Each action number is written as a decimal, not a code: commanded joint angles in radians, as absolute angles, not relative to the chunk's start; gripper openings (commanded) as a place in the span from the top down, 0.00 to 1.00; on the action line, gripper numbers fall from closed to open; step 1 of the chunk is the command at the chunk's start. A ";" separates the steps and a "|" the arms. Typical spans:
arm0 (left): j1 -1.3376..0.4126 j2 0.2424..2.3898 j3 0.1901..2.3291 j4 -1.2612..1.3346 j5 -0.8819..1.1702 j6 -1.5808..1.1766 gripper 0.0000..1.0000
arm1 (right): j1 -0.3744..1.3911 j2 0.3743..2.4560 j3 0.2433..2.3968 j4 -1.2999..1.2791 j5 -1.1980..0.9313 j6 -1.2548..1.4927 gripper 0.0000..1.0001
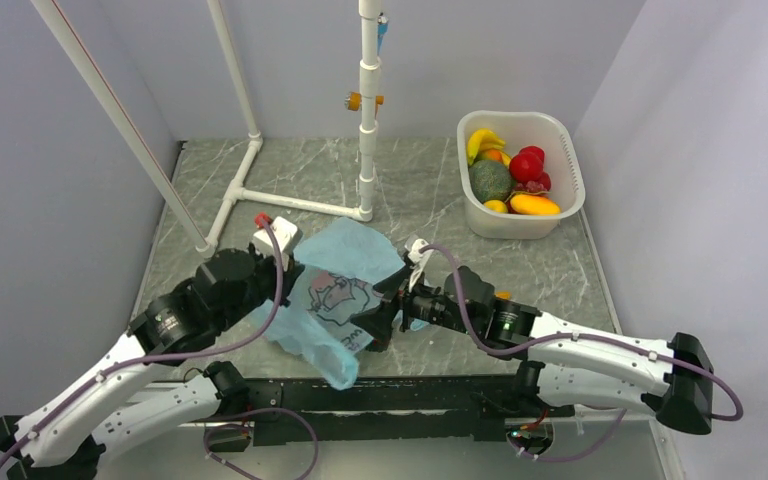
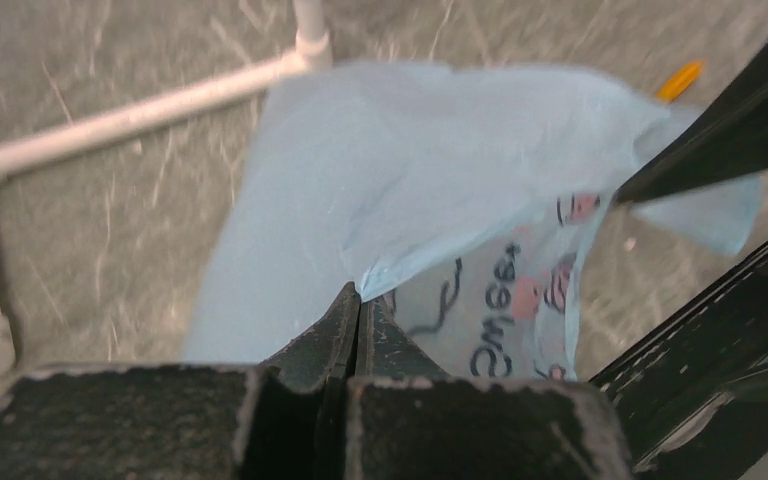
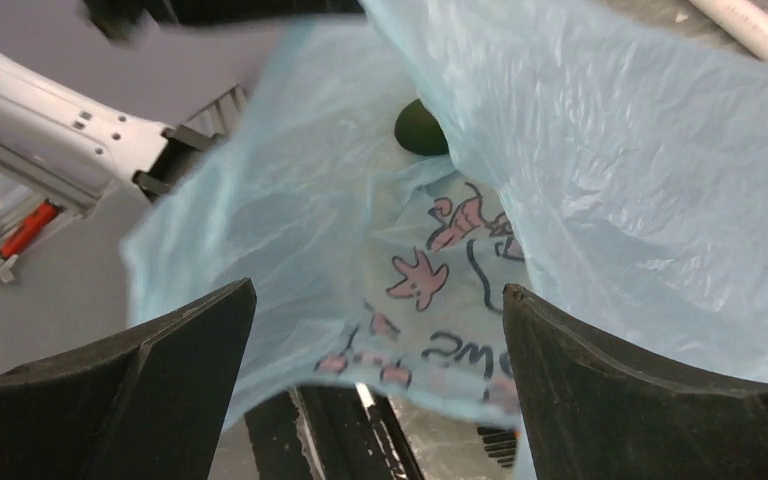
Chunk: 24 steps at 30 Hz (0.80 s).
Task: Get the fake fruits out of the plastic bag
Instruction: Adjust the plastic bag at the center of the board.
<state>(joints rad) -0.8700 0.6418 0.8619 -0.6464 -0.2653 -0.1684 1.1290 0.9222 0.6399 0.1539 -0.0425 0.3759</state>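
The light-blue plastic bag [image 1: 335, 290] with its pink cartoon print hangs from my left gripper above the table. My left gripper [image 2: 360, 298] is shut on a folded edge of the bag [image 2: 440, 170]. My right gripper [image 3: 380, 330] is open, its fingers either side of the printed part of the bag [image 3: 560, 170], touching nothing. A dark green rounded thing [image 3: 420, 128] shows in the bag's folds; I cannot tell what it is. The fake fruits lie in the white tub [image 1: 560, 135] at the back right: banana [image 1: 482, 140], mango [image 1: 534, 205], red round fruit [image 1: 527, 165].
A big dark green melon [image 1: 490, 180] is also in the tub. A white pipe frame [image 1: 260, 195] with an upright post [image 1: 368, 110] stands behind the bag. A small orange piece [image 2: 682, 78] lies beyond the bag, by my right arm.
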 commanded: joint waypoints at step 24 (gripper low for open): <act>-0.876 0.497 0.841 -0.807 -0.244 -0.332 1.00 | 1.289 1.517 0.908 0.157 0.501 0.418 0.04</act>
<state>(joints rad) -0.8719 0.5129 0.8024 -0.8089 -0.1925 -0.3103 1.2842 1.5124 0.8303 0.1642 0.3267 0.3851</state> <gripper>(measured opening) 0.009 0.949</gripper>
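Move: The right hand, open and pointing left, has the plastic bag's open mouth about 6 cm to its left and 14 cm below, level fore and aft. The left hand already pinches the bag's rim; from it the mouth's middle lies 9 cm right, 4 cm back and 14 cm down. The orange brush lies almost beneath the right hand, some 22 cm down; the white pipe post's foot is about 26 cm ahead of that hand, 5 cm left and 22 cm down. Downward first, then increasingly leftward, the right hand sinks some 13 cm and reaches 7 cm left into the bag's mouth, fingers staying open and tipping about 20 degrees down. Still pinching the rim, the left hand jerks it about 7 cm up and 4 cm right, then swings it quickly down, back and left, ending slightly lower and nearer the base than it began. ##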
